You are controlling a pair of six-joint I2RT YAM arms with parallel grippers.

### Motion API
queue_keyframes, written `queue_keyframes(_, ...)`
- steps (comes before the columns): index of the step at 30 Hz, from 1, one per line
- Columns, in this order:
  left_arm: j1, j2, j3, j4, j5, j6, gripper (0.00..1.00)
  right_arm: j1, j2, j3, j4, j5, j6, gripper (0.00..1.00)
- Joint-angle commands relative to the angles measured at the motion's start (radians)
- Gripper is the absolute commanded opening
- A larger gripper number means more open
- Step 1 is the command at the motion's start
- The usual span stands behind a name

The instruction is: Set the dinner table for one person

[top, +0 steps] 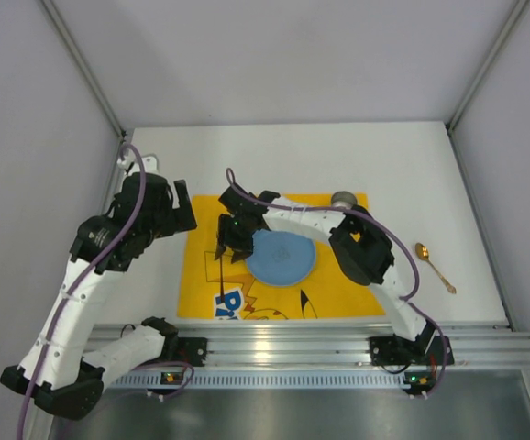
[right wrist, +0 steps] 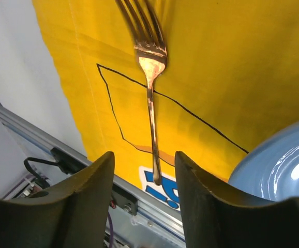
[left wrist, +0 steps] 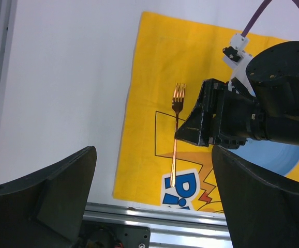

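Note:
A copper-coloured fork point(right wrist: 150, 103) lies on the yellow printed mat point(top: 201, 275), left of the blue plate point(top: 281, 257), tines pointing away from the arms. My right gripper point(right wrist: 144, 157) hangs just over the fork's handle, open, with a gap on each side of the handle and nothing held. In the left wrist view the fork point(left wrist: 175, 150) lies in plain view left of the right gripper's black body. My left gripper point(left wrist: 153, 152) is open and empty, up over the dinner table point(top: 292, 156) beside the mat's left edge.
A gold spoon point(top: 435, 266) lies on the bare table right of the mat. A small grey bowl point(top: 344, 198) sits at the mat's far right corner. An aluminium rail point(top: 320, 339) borders the near edge.

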Motion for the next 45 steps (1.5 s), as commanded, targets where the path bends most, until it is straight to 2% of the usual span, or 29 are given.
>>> queue_keyframes(1,0.004,0.008,0.046,-0.012,-0.027,-0.002,0.98,0.008,-0.039,0.063,0.030,0.019,-0.039,0.53)
queue_keyframes(4,0.004,0.021,0.065,-0.004,-0.034,0.008,0.98,-0.006,-0.112,0.066,0.032,0.030,-0.060,0.56)
queue_keyframes(7,0.004,0.035,0.066,0.017,-0.021,0.019,0.98,-0.052,-0.264,0.028,0.029,0.068,-0.101,0.63)
queue_keyframes(9,0.004,0.044,0.047,0.042,-0.005,0.019,0.98,-0.099,-0.423,-0.075,0.022,0.121,-0.132,0.68)
queue_keyframes(10,0.004,0.049,0.025,0.071,0.015,0.016,0.98,-0.163,-0.477,-0.115,0.007,0.143,-0.176,0.76)
queue_keyframes(12,0.004,0.051,-0.001,0.103,0.043,0.010,0.98,-0.251,-0.624,-0.240,-0.080,0.216,-0.259,0.81)
queue_keyframes(13,0.004,0.054,-0.030,0.141,0.069,0.007,0.98,-0.356,-0.669,-0.320,-0.121,0.250,-0.290,0.82)
queue_keyframes(15,0.004,0.055,-0.061,0.180,0.092,-0.004,0.97,-0.476,-0.793,-0.397,-0.232,0.353,-0.379,0.86)
queue_keyframes(16,0.004,0.057,-0.088,0.197,0.106,-0.010,0.97,-0.623,-0.828,-0.458,-0.301,0.376,-0.402,0.87)
queue_keyframes(18,0.004,0.070,-0.113,0.253,0.143,-0.022,0.98,-0.787,-0.911,-0.508,-0.344,0.373,-0.484,0.88)
queue_keyframes(19,0.004,0.075,-0.134,0.270,0.158,-0.025,0.98,-0.942,-0.933,-0.546,-0.378,0.376,-0.511,0.89)
queue_keyframes(21,0.004,0.092,-0.162,0.333,0.201,-0.042,0.97,-1.084,-0.973,-0.583,-0.395,0.399,-0.574,0.93)
queue_keyframes(22,0.002,0.103,-0.192,0.359,0.213,-0.056,0.98,-1.143,-0.967,-0.606,-0.431,0.445,-0.576,0.94)
queue_keyframes(24,0.002,0.113,-0.226,0.429,0.255,-0.070,0.98,-1.153,-0.961,-0.664,-0.416,0.488,-0.562,0.99)
queue_keyframes(27,0.002,0.156,-0.276,0.503,0.310,-0.093,0.97,-1.266,-0.949,-0.814,-0.351,0.412,-0.545,1.00)
queue_keyframes(28,0.002,0.176,-0.283,0.513,0.316,-0.094,0.97,-1.341,-0.938,-0.871,-0.317,0.393,-0.552,1.00)
queue_keyframes(31,0.002,0.201,-0.306,0.565,0.324,-0.091,0.97,-1.411,-0.843,-0.829,-0.317,0.390,-0.574,1.00)
queue_keyframes(37,0.002,0.233,-0.358,0.652,0.328,-0.107,0.97,-1.434,-0.677,-0.750,-0.294,0.425,-0.592,1.00)
queue_keyframes(45,0.004,0.274,-0.377,0.685,0.301,-0.111,0.97,-1.399,-0.611,-0.821,-0.211,0.438,-0.640,1.00)
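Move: The spoon lies about 58 cm to the right hand's right, level with it fore and aft and some 3 cm lower. The fork, already free, lies about 3 cm to this hand's left and 3 cm below; the plate is about 14 cm right and 4 cm ahead, 3 cm lower, and the cup 32 cm right and 16 cm ahead. From the left hand, the spoon is some 69 cm to the right, level fore and aft, 26 cm below. The empty right hand leaves the fork on the yellow cloth and sweeps some 59 cm to the right in a high arc, rising about 18 cm and swinging forward over the plate and the near side of the cup, then back and down until its fingers straddle the spoon from just above, opening from half to fully wide while the wrist turns about 50 degrees clockwise and ends pointing straight down. Meanwhile the open left hand sinks about 12 cm and drifts right and forward over the cloth, holding nothing. ##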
